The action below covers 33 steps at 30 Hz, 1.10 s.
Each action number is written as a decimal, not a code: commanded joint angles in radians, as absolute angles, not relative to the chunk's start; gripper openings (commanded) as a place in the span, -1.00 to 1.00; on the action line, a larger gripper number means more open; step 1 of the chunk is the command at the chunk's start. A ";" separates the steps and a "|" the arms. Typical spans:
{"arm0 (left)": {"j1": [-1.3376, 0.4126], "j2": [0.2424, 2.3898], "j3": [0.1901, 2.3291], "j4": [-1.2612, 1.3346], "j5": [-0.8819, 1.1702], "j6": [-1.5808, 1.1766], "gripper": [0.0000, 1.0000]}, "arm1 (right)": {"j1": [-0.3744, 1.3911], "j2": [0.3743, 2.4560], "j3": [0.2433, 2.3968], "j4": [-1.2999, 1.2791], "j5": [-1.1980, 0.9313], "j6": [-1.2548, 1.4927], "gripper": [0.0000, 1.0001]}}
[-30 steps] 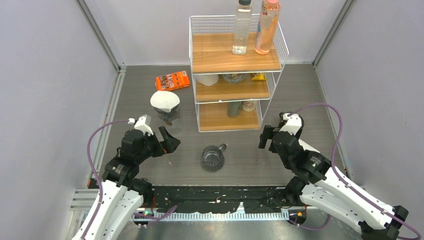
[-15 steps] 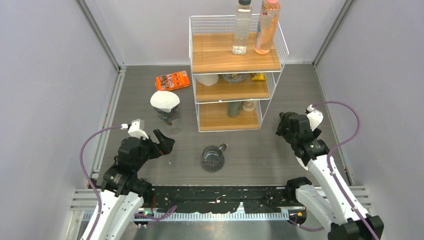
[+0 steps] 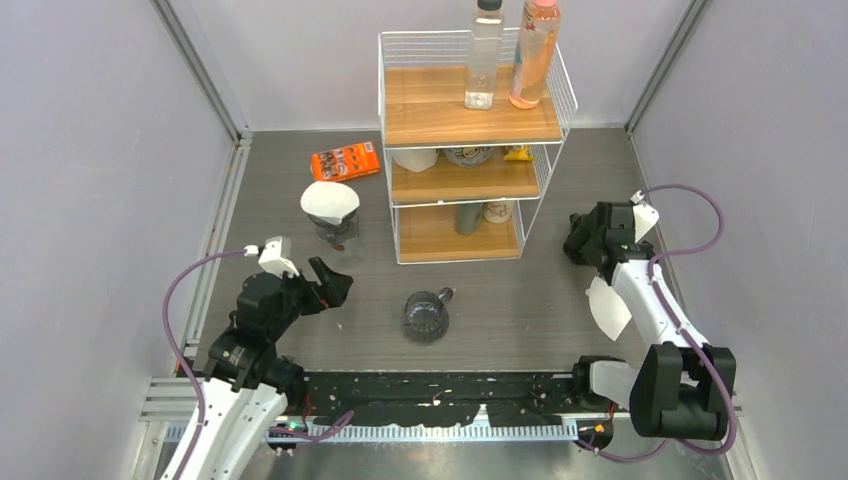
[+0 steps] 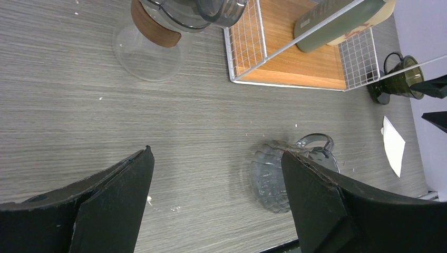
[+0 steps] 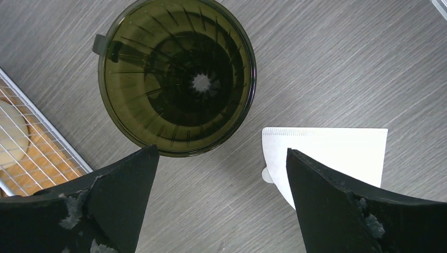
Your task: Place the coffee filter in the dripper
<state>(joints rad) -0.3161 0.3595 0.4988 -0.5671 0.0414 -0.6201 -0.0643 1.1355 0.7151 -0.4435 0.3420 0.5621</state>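
Note:
A dark olive dripper (image 5: 176, 79) stands upright on the table, and nothing lies inside it. Beside it a flat white coffee filter (image 5: 327, 153) lies on the wood; it also shows in the top view (image 3: 608, 308). My right gripper (image 5: 221, 153) hovers open above the gap between the two, touching neither. In the top view the right gripper (image 3: 582, 240) covers the dripper. My left gripper (image 3: 335, 282) stands open at the near left with nothing held. From the left wrist I see the dripper (image 4: 403, 81) and the filter (image 4: 394, 146) at far right.
A clear glass mug (image 3: 426, 316) sits near the front middle. A glass carafe (image 3: 333, 228) topped by a white filter (image 3: 329, 200) stands left of the wire shelf rack (image 3: 470, 150). Two bottles (image 3: 485, 55) top the rack. An orange box (image 3: 345, 160) lies behind.
My right arm has swung right and away from the front, ending over the dark dripper and uncovering the flat filter. The left arm drew back slightly, then stayed.

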 commanded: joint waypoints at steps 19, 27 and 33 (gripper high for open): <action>-0.318 0.362 0.469 -0.475 0.061 -0.605 0.99 | -0.175 1.301 0.815 -0.257 0.294 0.527 0.89; -0.318 0.362 0.463 -0.476 0.060 -0.604 0.99 | -0.176 1.397 0.842 -0.224 0.271 0.541 -0.05; -0.318 0.360 0.460 -0.473 0.062 -0.606 0.99 | -0.176 1.336 0.838 -0.275 0.235 0.535 -0.62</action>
<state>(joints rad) -0.3161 0.3595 0.4660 -0.5262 0.0544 -0.6197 -0.1722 1.3979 0.8005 -0.2626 0.2531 0.5392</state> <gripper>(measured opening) 0.994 0.248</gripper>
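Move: The dripper's middle is about 5 cm ahead of the right gripper and 1 cm to its left, some 6 cm below it. A spare filter lies flat about 9 cm back and 5 cm right of that gripper, 11 cm below. The wire shelf's bottom board is centred roughly 30 cm left and 9 cm ahead. From the left gripper the dripper is about 55 cm right and 9 cm ahead, some 13 cm lower. Bring the open right gripper forward about 5 cm and a little to the right, rising slightly over the first half, then sinking about 3 cm onto the dripper's near right rim. Close the fingers during that descent so they pinch the rim wall between them, keeping the wrist nearly unchanged. ##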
